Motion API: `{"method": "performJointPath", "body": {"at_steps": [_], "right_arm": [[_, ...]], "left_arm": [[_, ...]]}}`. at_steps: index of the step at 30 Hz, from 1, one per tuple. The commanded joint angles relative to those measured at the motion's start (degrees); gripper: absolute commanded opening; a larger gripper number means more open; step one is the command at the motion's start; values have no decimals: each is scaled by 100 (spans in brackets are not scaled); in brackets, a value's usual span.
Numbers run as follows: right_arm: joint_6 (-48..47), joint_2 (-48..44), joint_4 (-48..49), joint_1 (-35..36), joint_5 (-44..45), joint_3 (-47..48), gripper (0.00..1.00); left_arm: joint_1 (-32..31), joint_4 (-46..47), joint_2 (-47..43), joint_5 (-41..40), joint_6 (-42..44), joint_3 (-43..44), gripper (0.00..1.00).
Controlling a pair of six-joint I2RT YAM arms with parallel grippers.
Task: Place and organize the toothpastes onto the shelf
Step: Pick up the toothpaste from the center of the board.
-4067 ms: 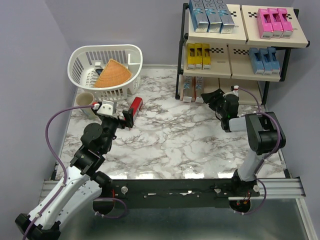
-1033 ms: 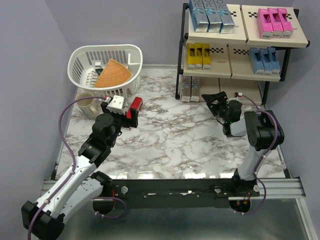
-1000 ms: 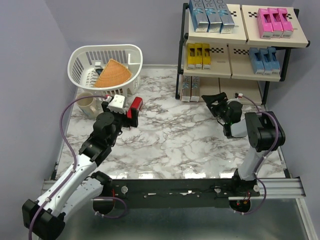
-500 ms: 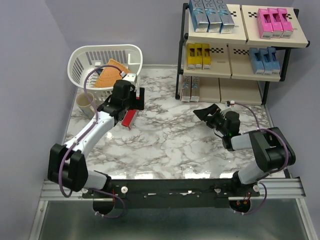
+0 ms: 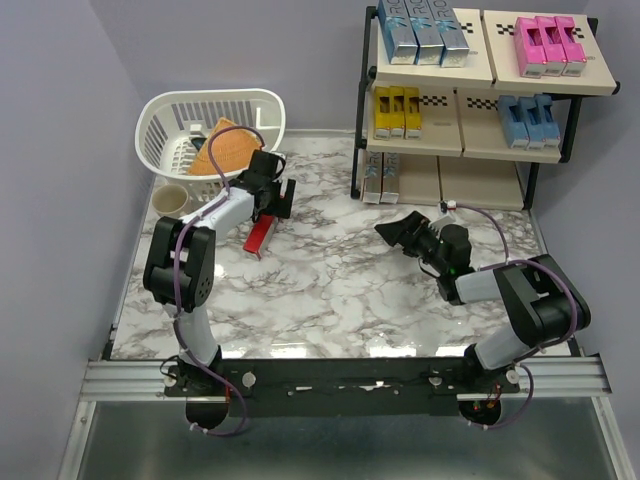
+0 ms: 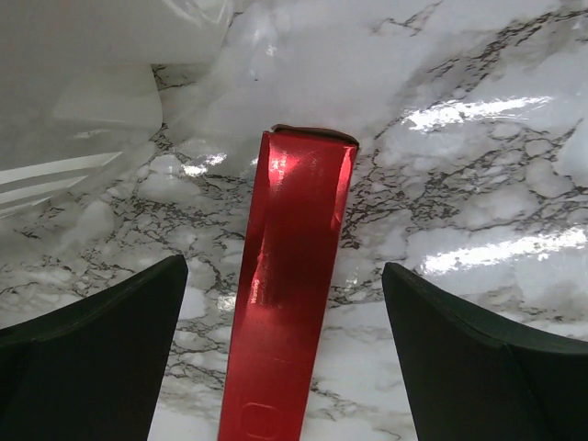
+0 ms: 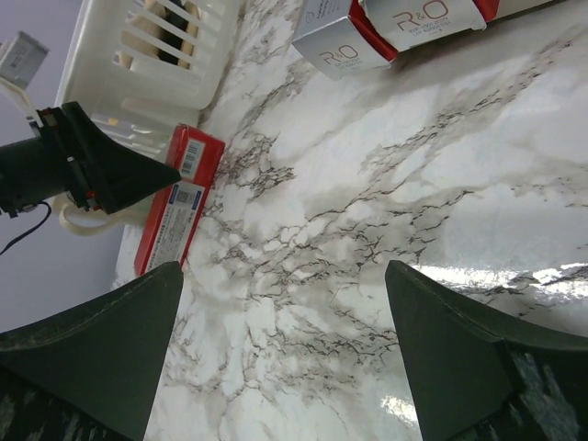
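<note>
A red toothpaste carton [image 5: 261, 236] lies flat on the marble table in front of the basket. My left gripper [image 5: 273, 205] hovers over its far end, open. In the left wrist view the carton [image 6: 289, 294] runs lengthwise between the spread fingers [image 6: 101, 349] without touching them. My right gripper [image 5: 396, 231] is open and holds nothing, low over the table in front of the shelf [image 5: 485, 132]. The shelf holds silver-blue [image 5: 425, 30], pink [image 5: 548, 45], yellow [image 5: 396, 112], light blue [image 5: 528, 120] and white-and-red cartons [image 5: 382, 180]. The right wrist view shows the red carton [image 7: 179, 211] far left.
A white plastic basket [image 5: 165, 120] with an orange cloth-like thing [image 5: 225, 148] in it stands at the back left. A beige cup [image 5: 168, 200] sits just in front of it. The shelf's black frame leg [image 5: 356, 150] stands to the right of the left gripper.
The left arm has stretched forward and the gripper now sits over the red carton, which lies a little nearer than before. The right gripper has drawn back from the shelf, toward the table's middle.
</note>
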Motion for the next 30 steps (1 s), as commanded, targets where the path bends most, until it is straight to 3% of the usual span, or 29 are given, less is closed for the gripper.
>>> {"method": "performJointPath", "body": {"at_steps": [1, 6, 12, 15, 21, 25, 30], "right_arm": [[-325, -35, 93, 78, 160, 67, 100], [-544, -70, 67, 218, 292, 111, 99], [-896, -263, -180, 763, 800, 155, 99], [-1089, -404, -241, 1219, 1239, 93, 99], [-1529, -580, -145, 2265, 2075, -223, 99], [-2135, -475, 31, 3107, 2514, -267, 99], [-3066, 26, 417, 4093, 3628, -4, 100]], "left_arm": [[101, -112, 378, -80, 138, 271, 99], [75, -113, 441, 289, -142, 113, 94], [-259, -244, 283, 404, -809, -1, 75], [-417, -402, 160, 194, -1117, 16, 61], [-619, -483, -271, 333, -2111, -89, 52], [-698, -385, -456, 588, -2787, -326, 41], [-874, -385, -684, 536, -3639, -441, 40]]}}
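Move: The red toothpaste lies almost under the left gripper, its middle about 4 cm back, 1 cm left and 3 cm below the hand point. From that hand the mug stands some 20 cm left and roughly level, and the basket about 12 cm left and 13 cm ahead. From the right hand, the red toothpaste is about 25 cm left, level ahead, 5 cm lower; the silver toothpastes on the bottom shelf are some 10 cm ahead, 1 cm left. Sink the left gripper about 3 cm over the red toothpaste and close its fingers across the box's far half, already drifting right as they shut. Keeping the pinch, carry it right and back, then up, rolling the hand's left side down. Meanwhile swing the open right gripper about 11 cm left and 9 cm back towards the box's near end, without touching it. ##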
